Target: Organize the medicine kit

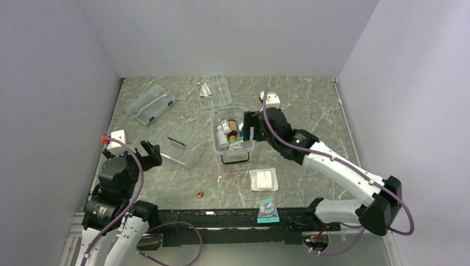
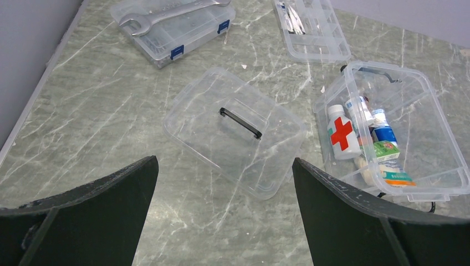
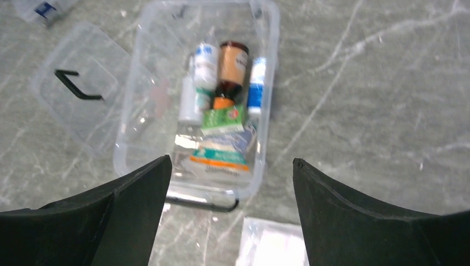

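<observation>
The medicine kit [image 1: 245,145] is a clear tub standing open mid-table, its dark carry handle at the near end. Inside lie a white bottle with a red cross [image 2: 342,133], a brown bottle [image 3: 233,64], a green box [image 3: 223,119] and a blue-and-white tube [image 3: 256,86]. Its clear lid [image 1: 180,148] with a dark handle lies flat just left of the tub. My right gripper [image 1: 248,132] hovers open over the tub's right rim [image 3: 266,33], nothing between its fingers. My left gripper [image 1: 149,153] is open and empty, near the lid [image 2: 205,116].
A white gauze packet [image 1: 263,179], a teal packet [image 1: 268,210] and a small copper disc [image 1: 200,193] lie in front of the tub. A flat case with blue latches and a wrench on it [image 1: 151,103] and an open compartment tray [image 1: 215,88] sit at the back.
</observation>
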`<state>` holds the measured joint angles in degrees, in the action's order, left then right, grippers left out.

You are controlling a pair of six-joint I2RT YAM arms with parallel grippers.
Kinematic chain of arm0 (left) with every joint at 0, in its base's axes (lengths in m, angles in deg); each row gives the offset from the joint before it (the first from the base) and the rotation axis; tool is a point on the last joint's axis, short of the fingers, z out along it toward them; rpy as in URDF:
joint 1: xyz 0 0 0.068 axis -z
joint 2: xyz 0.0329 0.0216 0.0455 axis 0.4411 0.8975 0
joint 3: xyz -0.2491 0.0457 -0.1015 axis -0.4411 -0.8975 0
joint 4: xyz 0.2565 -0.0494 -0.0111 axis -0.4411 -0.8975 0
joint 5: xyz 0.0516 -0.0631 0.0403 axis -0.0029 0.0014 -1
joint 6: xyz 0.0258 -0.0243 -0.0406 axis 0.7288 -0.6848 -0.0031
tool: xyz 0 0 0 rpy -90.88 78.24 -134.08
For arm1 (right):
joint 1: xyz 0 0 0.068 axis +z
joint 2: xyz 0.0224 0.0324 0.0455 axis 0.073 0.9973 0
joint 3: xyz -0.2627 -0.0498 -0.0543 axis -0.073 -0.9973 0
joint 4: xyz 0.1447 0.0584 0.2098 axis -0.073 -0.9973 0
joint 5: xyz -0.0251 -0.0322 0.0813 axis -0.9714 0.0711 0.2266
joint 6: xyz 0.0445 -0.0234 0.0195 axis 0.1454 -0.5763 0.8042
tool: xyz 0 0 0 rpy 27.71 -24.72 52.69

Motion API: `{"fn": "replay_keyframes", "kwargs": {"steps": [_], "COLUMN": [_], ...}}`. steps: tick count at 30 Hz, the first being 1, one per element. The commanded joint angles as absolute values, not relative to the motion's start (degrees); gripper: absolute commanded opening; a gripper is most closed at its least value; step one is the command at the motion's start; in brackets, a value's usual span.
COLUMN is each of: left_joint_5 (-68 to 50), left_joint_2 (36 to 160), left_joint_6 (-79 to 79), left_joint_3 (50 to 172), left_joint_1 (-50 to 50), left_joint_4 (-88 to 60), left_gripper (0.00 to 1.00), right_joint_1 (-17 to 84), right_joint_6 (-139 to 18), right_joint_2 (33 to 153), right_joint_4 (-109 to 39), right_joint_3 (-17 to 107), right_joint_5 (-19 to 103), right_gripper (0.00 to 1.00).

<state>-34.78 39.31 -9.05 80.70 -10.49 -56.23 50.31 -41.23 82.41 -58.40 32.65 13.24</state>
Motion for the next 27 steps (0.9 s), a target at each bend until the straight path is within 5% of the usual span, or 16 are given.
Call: {"fn": "replay_keyframes", "kwargs": {"steps": [1, 27], "left_joint_5": [-33.4, -32.8], "left_joint_2": [39.5, 39.0], "left_joint_6": [-9.4, -9.5], "left_joint_3": [82.1, 82.0], "left_joint_1": [-10.5, -10.5], "left_joint_4": [-54.2, -54.1], "left_gripper": [0.99, 0.99], "right_joint_1": [50.0, 50.0], "right_joint_6": [-37.8, -25.0], "right_joint_2": [77.0, 77.9], "right_joint_4": [-62.1, -60.0], "right_joint_3": [27.4, 5.8], "right_joint_5": [12.6, 21.6], "right_gripper": [0.82, 0.58]}}
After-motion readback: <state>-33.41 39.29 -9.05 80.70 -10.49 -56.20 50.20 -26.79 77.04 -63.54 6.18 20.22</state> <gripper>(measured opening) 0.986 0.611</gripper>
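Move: The white gauze pack lies about 10 cm back from the right hand, some 5 cm to its right and 21 cm below. The open box's middle stands roughly 8 cm ahead of that hand and 7 cm to its left; the teal packet is about 11 cm back of the gauze pack and 2 cm to its right. From the left hand the gauze pack is about level ahead, some 36 cm to the right. The empty right hand sinks about 17 cm, back and right, towards the gauze pack, tilting downward, fingers partly closing. ##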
